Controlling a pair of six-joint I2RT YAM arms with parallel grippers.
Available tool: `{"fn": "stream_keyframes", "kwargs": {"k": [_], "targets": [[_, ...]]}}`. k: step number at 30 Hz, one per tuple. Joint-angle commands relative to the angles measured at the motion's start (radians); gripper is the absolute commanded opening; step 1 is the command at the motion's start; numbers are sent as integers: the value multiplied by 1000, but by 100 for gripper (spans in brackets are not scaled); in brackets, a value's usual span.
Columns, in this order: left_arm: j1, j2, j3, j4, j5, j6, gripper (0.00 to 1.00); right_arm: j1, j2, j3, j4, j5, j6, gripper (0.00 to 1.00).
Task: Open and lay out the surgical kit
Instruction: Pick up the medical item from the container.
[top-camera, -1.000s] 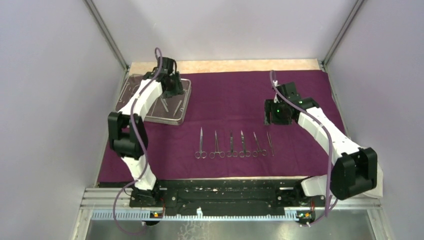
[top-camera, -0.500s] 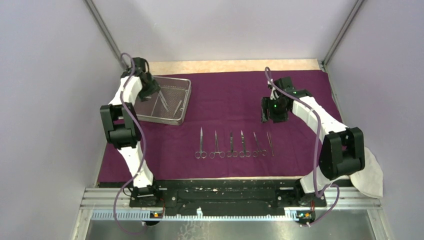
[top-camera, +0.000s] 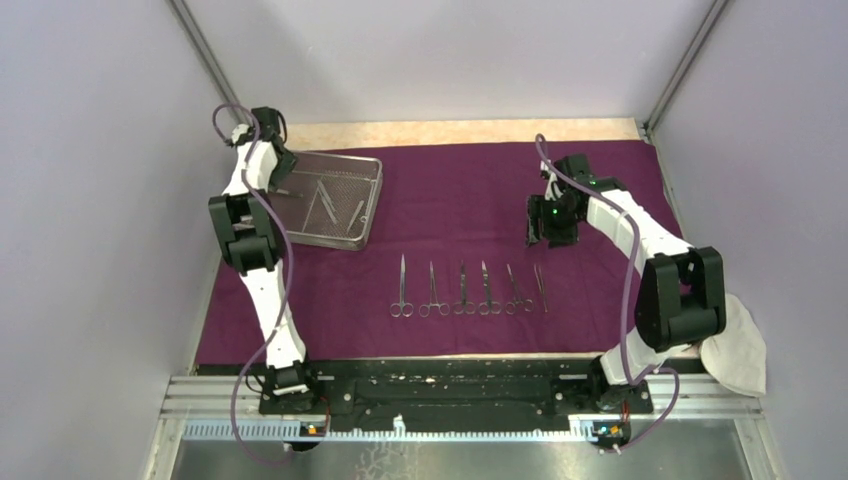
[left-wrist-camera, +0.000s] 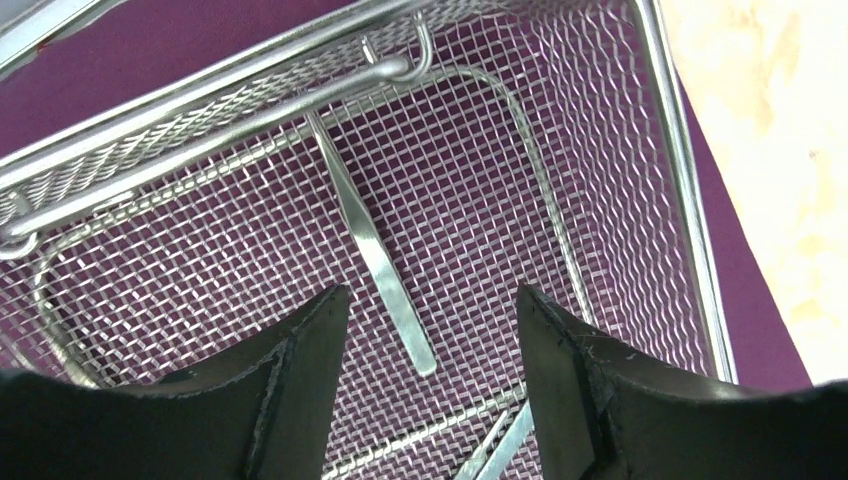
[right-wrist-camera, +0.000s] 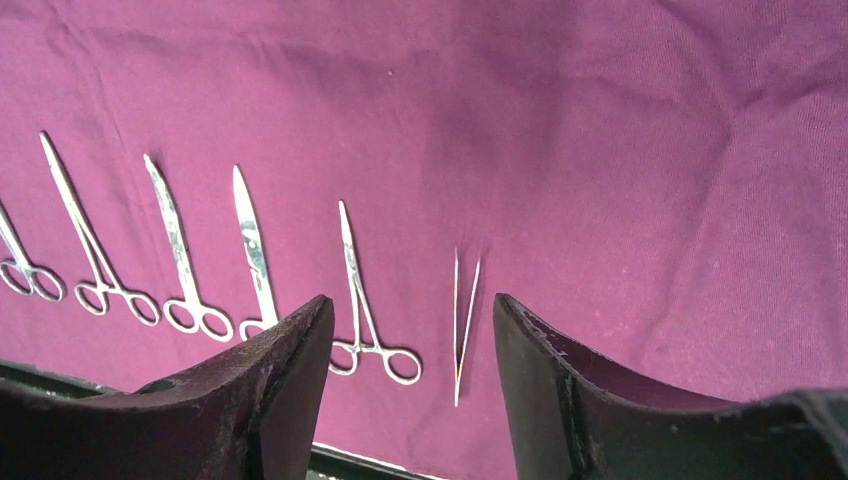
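The dark purple wrap (top-camera: 450, 190) lies spread flat over the table. On its far left stands the wire-mesh tray (top-camera: 368, 205), with slim steel instruments (top-camera: 325, 205) inside. My left gripper (top-camera: 283, 183) hovers open over the tray's left end. In the left wrist view a flat pair of tweezers (left-wrist-camera: 385, 270) lies on the mesh between the open fingers (left-wrist-camera: 432, 300). Several scissor-like instruments (top-camera: 460, 290) form a row on the wrap. My right gripper (top-camera: 547, 236) hangs open above the row's right end, with thin tweezers (right-wrist-camera: 465, 320) and a ring-handled clamp (right-wrist-camera: 360, 310) showing between its fingertips (right-wrist-camera: 412, 305).
A white cloth (top-camera: 735, 350) is bunched at the near right corner beside the right arm's elbow. A bare wooden strip (top-camera: 450, 131) runs behind the wrap. Grey walls and metal posts close in both sides. The tray's folding wire handle (left-wrist-camera: 540, 190) lies inside on the mesh.
My left arm has swung from over the tray's middle to its left end, uncovering the instruments inside. The right arm has drawn its elbow in; its gripper has barely shifted.
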Motion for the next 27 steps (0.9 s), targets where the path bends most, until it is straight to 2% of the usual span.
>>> {"fn": "stream_keyframes", "kwargs": {"k": [1,4,10,16,23,27], "targets": [[21,56,91,15,-54,-39,68,-18,13,51,4,-18,-14,59],[21,95,139,-8,-94,-14,66,-21,13,51,0,-15,-15,59],[20,105,136,-41,-177,-13,64,-26,15,60,-11,-10,-16,59],[22,118,122,-44,-171,-14,60,-26,17,73,-18,-13,-15,58],[24,118,104,-4,-155,-6,37,-27,-4,76,-30,-13,-13,57],[23,114,103,4,-128,0,31,-26,-33,62,-31,-13,-6,56]]}}
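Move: The slim metal medical item in the tray lies about 3 cm to the left hand's left, level fore and aft, some 4 cm below. From that hand, a pair of thin tools lies roughly 11 cm right and 2 cm back, and the tray's left wall about 9 cm left, straight across. The right hand has the medical item about 65 cm to its left, 21 cm ahead and 10 cm lower. The left hand shifts left and sinks, each about 3 cm, onto the medical item, narrowing its fingers around it. ##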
